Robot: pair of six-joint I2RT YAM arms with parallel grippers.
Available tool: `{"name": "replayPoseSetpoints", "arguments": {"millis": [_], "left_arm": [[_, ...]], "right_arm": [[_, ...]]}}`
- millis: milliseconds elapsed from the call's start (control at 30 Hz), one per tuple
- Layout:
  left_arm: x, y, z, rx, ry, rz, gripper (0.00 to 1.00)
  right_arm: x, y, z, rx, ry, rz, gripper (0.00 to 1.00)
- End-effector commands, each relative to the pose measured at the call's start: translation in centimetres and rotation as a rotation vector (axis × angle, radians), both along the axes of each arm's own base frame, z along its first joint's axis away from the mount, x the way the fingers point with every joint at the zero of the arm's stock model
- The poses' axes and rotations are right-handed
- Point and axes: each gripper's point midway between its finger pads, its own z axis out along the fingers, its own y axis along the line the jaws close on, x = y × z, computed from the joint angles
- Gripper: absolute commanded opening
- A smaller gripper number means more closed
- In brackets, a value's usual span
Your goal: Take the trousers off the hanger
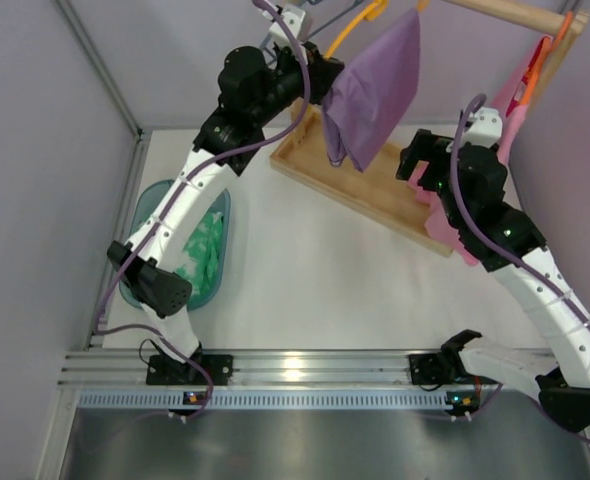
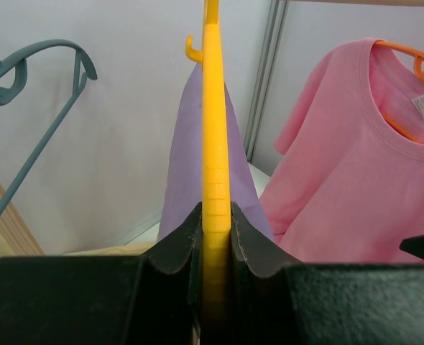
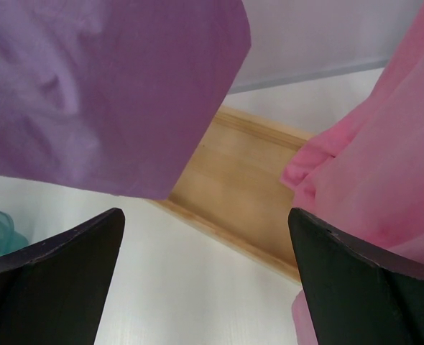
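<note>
The purple trousers [image 1: 375,90] hang from the thin yellow-orange hanger [image 1: 355,28] at the top of the overhead view, over the wooden stand. My left gripper [image 1: 325,78] is raised beside them and is shut on the hanger. In the left wrist view the hanger [image 2: 213,144] runs straight up from between the black jaws of the left gripper [image 2: 215,215], with the trousers [image 2: 183,165] draped behind it. My right gripper [image 1: 415,160] is open and empty, below and to the right of the trousers. In the right wrist view the trousers [image 3: 104,93] hang above the right gripper [image 3: 205,215].
A pink shirt [image 1: 520,100] on an orange-red hanger [image 2: 413,57] hangs close to the right arm. A grey-blue hanger [image 2: 25,79] hangs to the left. The wooden base [image 1: 365,185] lies under the garments. A teal basin [image 1: 150,215] holding green-and-white cloth [image 1: 207,250] sits at the left.
</note>
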Motion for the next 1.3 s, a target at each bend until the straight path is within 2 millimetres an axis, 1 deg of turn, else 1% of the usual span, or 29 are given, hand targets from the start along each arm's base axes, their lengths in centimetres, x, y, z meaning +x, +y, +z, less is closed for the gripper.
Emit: {"name": "replayPoseSetpoints", "arguments": {"millis": [0,67,133,233,333,400,433,467,500,533,567,600,667,700,733,767,800,867,900,933,967,1000,1033,1067,1100,1133,1200,1233,1267], "left_arm": [[-5.7,3.6,10.7,-0.168,-0.272,-0.010,0.00],[-6.0,3.9,9.8,-0.154,-0.252,-0.010,0.00],[-6.5,4.1,9.1,-0.142,-0.234,-0.012,0.00],[-7.6,5.0,9.1,-0.139,-0.229,-0.009,0.00],[-8.2,5.5,8.3,-0.120,-0.206,-0.005,0.00],[-9.5,6.8,8.1,-0.115,-0.182,0.016,0.00],[-9.2,6.6,7.2,-0.103,-0.165,0.016,0.00],[-9.8,7.4,7.5,-0.114,-0.159,0.038,0.00],[-9.6,7.7,6.3,-0.097,-0.126,0.052,0.00],[-10.3,8.3,6.5,-0.110,-0.120,0.059,0.00],[-10.4,8.9,6.3,-0.113,-0.106,0.080,0.00],[-10.4,9.1,5.2,-0.102,-0.079,0.089,0.00],[-11.3,10.4,5.6,-0.117,-0.067,0.122,0.00],[-11.1,11.1,4.8,-0.106,-0.035,0.164,0.00],[-11.6,11.8,5.2,-0.115,-0.032,0.181,0.00],[-11.8,11.9,4.9,-0.112,-0.015,0.181,0.00],[-11.5,12.9,4.7,-0.116,0.005,0.233,0.00],[-11.9,13.5,3.6,-0.097,0.049,0.253,0.00],[-11.9,13.7,3.3,-0.094,0.058,0.262,0.00],[-12.1,14.1,3.1,-0.097,0.064,0.273,0.00],[-12.0,14.1,2.2,-0.087,0.077,0.277,0.00],[-12.0,14.0,1.9,-0.083,0.081,0.278,0.00],[-12.1,14.3,1.9,-0.091,0.083,0.286,0.00],[-12.0,14.3,1.7,-0.091,0.091,0.288,0.00],[-12.0,14.3,1.7,-0.095,0.092,0.292,0.00],[-12.1,14.4,1.8,-0.103,0.094,0.291,0.00],[-12.2,14.5,2.2,-0.110,0.090,0.291,0.00],[-12.2,14.5,2.2,-0.109,0.087,0.295,0.00],[-12.2,14.6,2.3,-0.109,0.085,0.296,0.00]], "right_arm": [[0.4,0.7,0.5,0.026,-0.042,0.024,0.99],[0.6,1.1,0.4,0.022,-0.044,0.043,0.99],[0.7,1.4,0.8,0.029,-0.055,0.054,0.99],[1.0,1.6,0.7,0.026,-0.049,0.060,0.99],[1.0,2.0,0.4,0.023,-0.041,0.078,0.99],[0.6,3.6,0.7,0.029,-0.062,0.180,0.99],[0.7,3.6,0.6,0.024,-0.067,0.180,0.99],[0.3,4.6,0.8,0.016,-0.079,0.246,1.00],[0.2,5.2,0.8,0.006,-0.085,0.287,0.99],[-0.4,6.4,0.9,-0.001,-0.089,0.363,0.99],[-0.6,6.7,1.0,-0.039,-0.101,0.398,0.99],[-1.1,7.7,1.0,-0.060,-0.107,0.441,0.99],[-1.4,8.8,0.9,-0.122,-0.124,0.472,0.99],[-2.4,10.7,1.0,-0.133,-0.135,0.529,0.99],[-2.7,11.7,1.1,-0.149,-0.143,0.555,0.99],[-2.5,12.5,0.6,-0.193,-0.139,0.562,0.99],[-3.7,14.3,0.5,-0.214,-0.138,0.611,0.99],[-4.0,15.8,1.0,-0.265,-0.146,0.629,0.99],[-5.3,17.4,1.1,-0.268,-0.154,0.675,0.99],[-5.6,18.3,1.7,-0.264,-0.168,0.683,0.99],[-5.9,18.8,1.8,-0.270,-0.175,0.684,0.99],[-7.0,19.9,2.0,-0.272,-0.187,0.702,0.99],[-7.2,20.4,3.0,-0.266,-0.206,0.684,0.99],[-6.8,20.5,2.7,-0.301,-0.201,0.633,0.99],[-7.6,21.4,3.0,-0.306,-0.212,0.633,0.99],[-7.1,21.7,3.3,-0.314,-0.217,0.576,0.99],[-7.4,22.7,3.7,-0.312,-0.229,0.577,0.99],[-7.1,22.8,4.2,-0.292,-0.235,0.549,0.99],[-6.9,23.6,4.1,-0.263,-0.230,0.546,0.99]]}}
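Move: The trousers hang on the yellow hanger whose near end the left hand already grips; their middle is about 7 cm ahead of this hand, 9 cm right and 7 below. The basket is some 13 cm back, 37 left and 45 lower, and the grey hanger about 12 ahead, 3 left and 5 up. From the open right hand the trousers are roughly 12 cm ahead, 8 left and 5 up, the pink shirt 13 ahead and 13 right at its height. Back and then increasingly to the left, the left hand carries the yellow hanger with the trousers away from the rail, some 17 cm level, turning counter-clockwise and dipping near the end. The right hand at first barely moves, then sweeps about 24 cm left and 8 back after the trousers, turning some 40 degrees counter-clockwise and rolling its left side down, fingers still wide open; no touch can be seen. ##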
